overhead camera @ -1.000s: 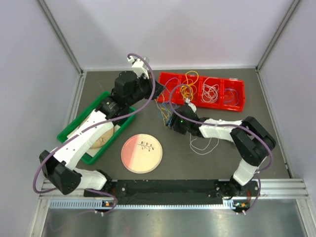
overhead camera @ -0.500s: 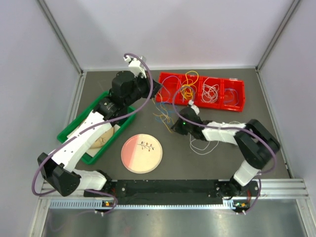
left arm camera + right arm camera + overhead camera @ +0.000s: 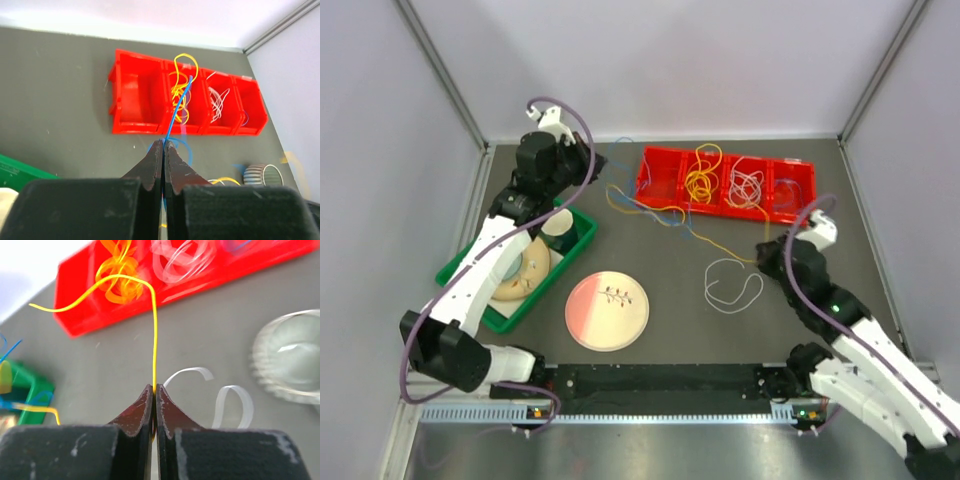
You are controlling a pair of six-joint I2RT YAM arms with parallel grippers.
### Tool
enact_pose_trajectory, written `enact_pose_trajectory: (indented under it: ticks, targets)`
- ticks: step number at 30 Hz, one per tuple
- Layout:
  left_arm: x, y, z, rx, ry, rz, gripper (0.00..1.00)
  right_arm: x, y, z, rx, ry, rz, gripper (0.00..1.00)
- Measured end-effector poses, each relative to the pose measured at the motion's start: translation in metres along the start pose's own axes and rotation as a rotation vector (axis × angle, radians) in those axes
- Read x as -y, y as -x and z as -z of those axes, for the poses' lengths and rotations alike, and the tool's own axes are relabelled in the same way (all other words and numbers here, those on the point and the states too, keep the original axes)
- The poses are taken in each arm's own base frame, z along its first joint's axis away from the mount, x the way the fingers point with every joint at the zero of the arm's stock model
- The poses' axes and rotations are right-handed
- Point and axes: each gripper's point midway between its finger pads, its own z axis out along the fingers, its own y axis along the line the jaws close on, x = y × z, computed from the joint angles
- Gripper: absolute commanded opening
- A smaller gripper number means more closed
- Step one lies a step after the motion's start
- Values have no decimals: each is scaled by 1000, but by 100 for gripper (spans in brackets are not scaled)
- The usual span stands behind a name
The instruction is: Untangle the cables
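A blue cable (image 3: 650, 208) and a yellow cable (image 3: 715, 240) lie stretched in a line across the dark table between my two grippers. My left gripper (image 3: 590, 170) at the back left is shut on the blue cable (image 3: 177, 107), which rises from the left gripper's tip (image 3: 164, 143). At mid right, my right gripper (image 3: 761, 258) is shut on the yellow cable (image 3: 154, 340), pinched at the right gripper's tip (image 3: 154, 388). A white cable (image 3: 733, 283) lies looped on the table, loose, just ahead of the right jaws as the white cable (image 3: 235, 395). More yellow cables (image 3: 702, 175) and white cables (image 3: 748, 185) fill the red bins (image 3: 660, 165).
The row of red bins (image 3: 135, 100) stands at the back right. A green tray (image 3: 470, 262) holding a wooden bowl (image 3: 520, 275) and a roll (image 3: 558, 228) sits at the left. A pink plate (image 3: 607, 310) lies front centre.
The arms have drawn apart. The left went back and left with the blue cable. The right shut on the yellow cable and pulled right and up, stretching the tangle out.
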Motion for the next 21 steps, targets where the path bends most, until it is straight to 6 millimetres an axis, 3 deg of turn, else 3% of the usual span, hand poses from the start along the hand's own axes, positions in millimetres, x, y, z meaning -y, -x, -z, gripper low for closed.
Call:
enact_pose_trajectory:
  ticks: [4, 12, 15, 21]
  targets:
    - [-12, -20, -8, -51, 12, 28, 0, 25, 38, 32, 105, -87, 37, 0]
    - [-38, -62, -30, -158, 49, 71, 0, 29, 138, 105, 367, -144, 49, 0]
    - [-41, -64, -33, -161, 54, 75, 0, 32, 158, 122, 430, -158, 40, 0]
    - [-49, -61, -37, -149, 63, 83, 0, 52, 167, 135, 481, -240, 64, 0]
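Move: The right hand already holds the yellow cable, whose crossing with the blue one lies about 14 cm ahead, 21 cm left and some 8 cm lower. From that hand the mug is 3 cm ahead, 11 cm right and the white cable 3 cm back, 3 cm left, both well below; the red box is 27 cm ahead, 3 cm left. For the left hand, gripping the blue cable, the crossing is about level ahead, 11 cm right, 20 cm down. With the yellow cable still pinched, the right hand draws it away from the crossing, rising about 15 cm while going as far right, over the mug side, and half as much back, its wrist turning some 25 degrees clockwise and tipping up. Meanwhile the left hand keeps its grip on the blue cable and sinks about 8 cm, fingers tipping slightly down, then nearly stops. ##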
